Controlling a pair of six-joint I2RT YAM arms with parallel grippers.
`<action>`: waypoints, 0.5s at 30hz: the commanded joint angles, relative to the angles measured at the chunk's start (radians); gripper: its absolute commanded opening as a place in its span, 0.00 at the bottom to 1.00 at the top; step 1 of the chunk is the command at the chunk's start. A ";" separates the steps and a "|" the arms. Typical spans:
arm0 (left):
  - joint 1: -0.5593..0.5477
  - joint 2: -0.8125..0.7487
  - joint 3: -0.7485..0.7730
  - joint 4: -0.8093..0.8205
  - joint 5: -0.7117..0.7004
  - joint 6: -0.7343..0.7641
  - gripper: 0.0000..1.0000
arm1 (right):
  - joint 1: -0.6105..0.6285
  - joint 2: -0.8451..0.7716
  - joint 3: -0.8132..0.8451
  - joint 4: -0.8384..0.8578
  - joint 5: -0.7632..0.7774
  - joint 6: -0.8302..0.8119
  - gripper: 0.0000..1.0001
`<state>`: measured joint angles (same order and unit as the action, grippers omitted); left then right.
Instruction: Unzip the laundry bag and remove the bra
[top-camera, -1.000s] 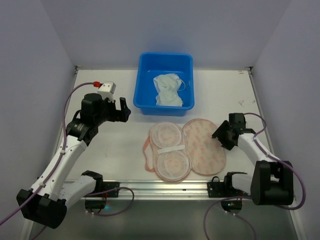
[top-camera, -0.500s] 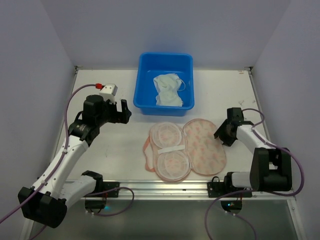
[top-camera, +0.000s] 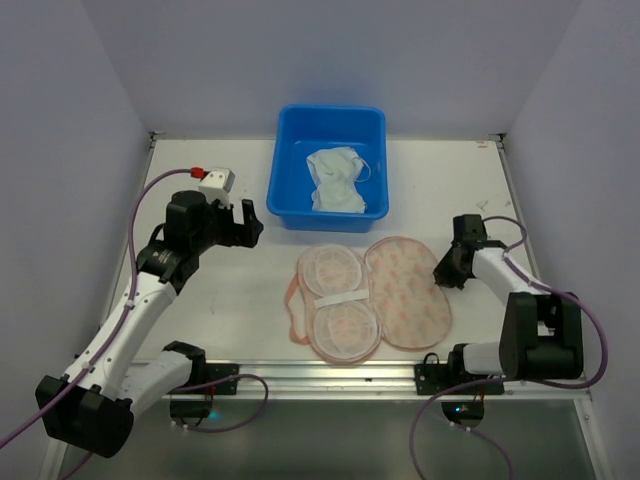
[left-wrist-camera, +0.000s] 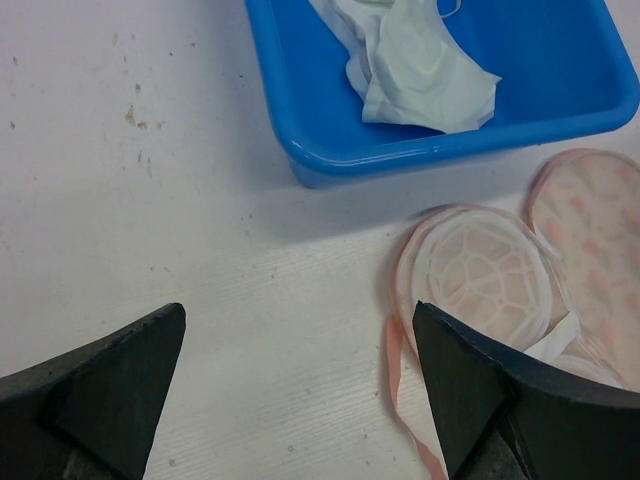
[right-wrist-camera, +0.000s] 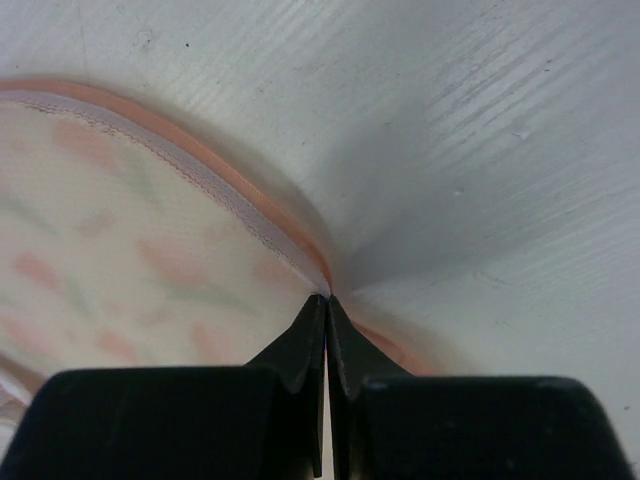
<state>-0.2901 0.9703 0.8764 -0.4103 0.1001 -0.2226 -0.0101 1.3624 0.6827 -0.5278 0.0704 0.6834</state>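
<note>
The laundry bag (top-camera: 400, 295) lies spread open in two halves on the table, near the front: a cream orange-printed half on the right, and mesh domes (top-camera: 340, 300) on the left. My right gripper (top-camera: 441, 275) sits low at its right edge. In the right wrist view it (right-wrist-camera: 327, 297) is shut on the bag's pink zipper edging (right-wrist-camera: 250, 215), which puckers up into the tips. The pale mint-white bra (top-camera: 335, 180) lies crumpled in the blue tub (top-camera: 330, 112). My left gripper (top-camera: 243, 222) hovers open and holds nothing, left of the tub and bag (left-wrist-camera: 480, 270).
The blue tub (left-wrist-camera: 330, 150) stands at the back centre, just behind the bag. A loose pink strap (left-wrist-camera: 393, 370) trails from the bag's left side. White walls close in the table on three sides. A metal rail (top-camera: 320, 375) runs along the front edge.
My right gripper has closed from partly open to shut on the bag's right edge, shifting slightly to the right. My left arm has moved a little and stays open.
</note>
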 joint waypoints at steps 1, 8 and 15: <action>0.005 -0.010 -0.005 0.050 0.015 0.020 1.00 | 0.030 -0.101 0.064 -0.066 0.075 -0.024 0.00; 0.005 -0.004 -0.007 0.051 0.016 0.020 1.00 | 0.191 -0.215 0.213 -0.280 0.229 -0.030 0.00; 0.005 0.001 -0.008 0.051 0.018 0.020 1.00 | 0.380 -0.240 0.377 -0.483 0.356 0.011 0.00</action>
<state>-0.2901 0.9707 0.8719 -0.4057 0.1051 -0.2211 0.3164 1.1419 0.9905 -0.8619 0.3195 0.6701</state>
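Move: The right fingers are already shut on the outer right edge of the laundry bag's open flap, low over the table. The bag's body with its two round mesh panels lies about 22 cm to this hand's left and 4 cm nearer; the flap's middle is some 7 cm left and 2 cm nearer. The blue bin stands roughly 24 cm ahead and 25 cm left. From the idle left hand, the bag's body lies about 22 cm right, 8 cm back and 20 cm below. Mostly straight up at a brisk pace, then bearing left too, the right hand rises about 13 cm and goes some 4 cm left towards the bag's body, the closed fingers keeping their pinch on the flap's edge. As it climbs, the wrist turns counter-clockwise and the fingertips swing outward, some 20 degrees in all. ##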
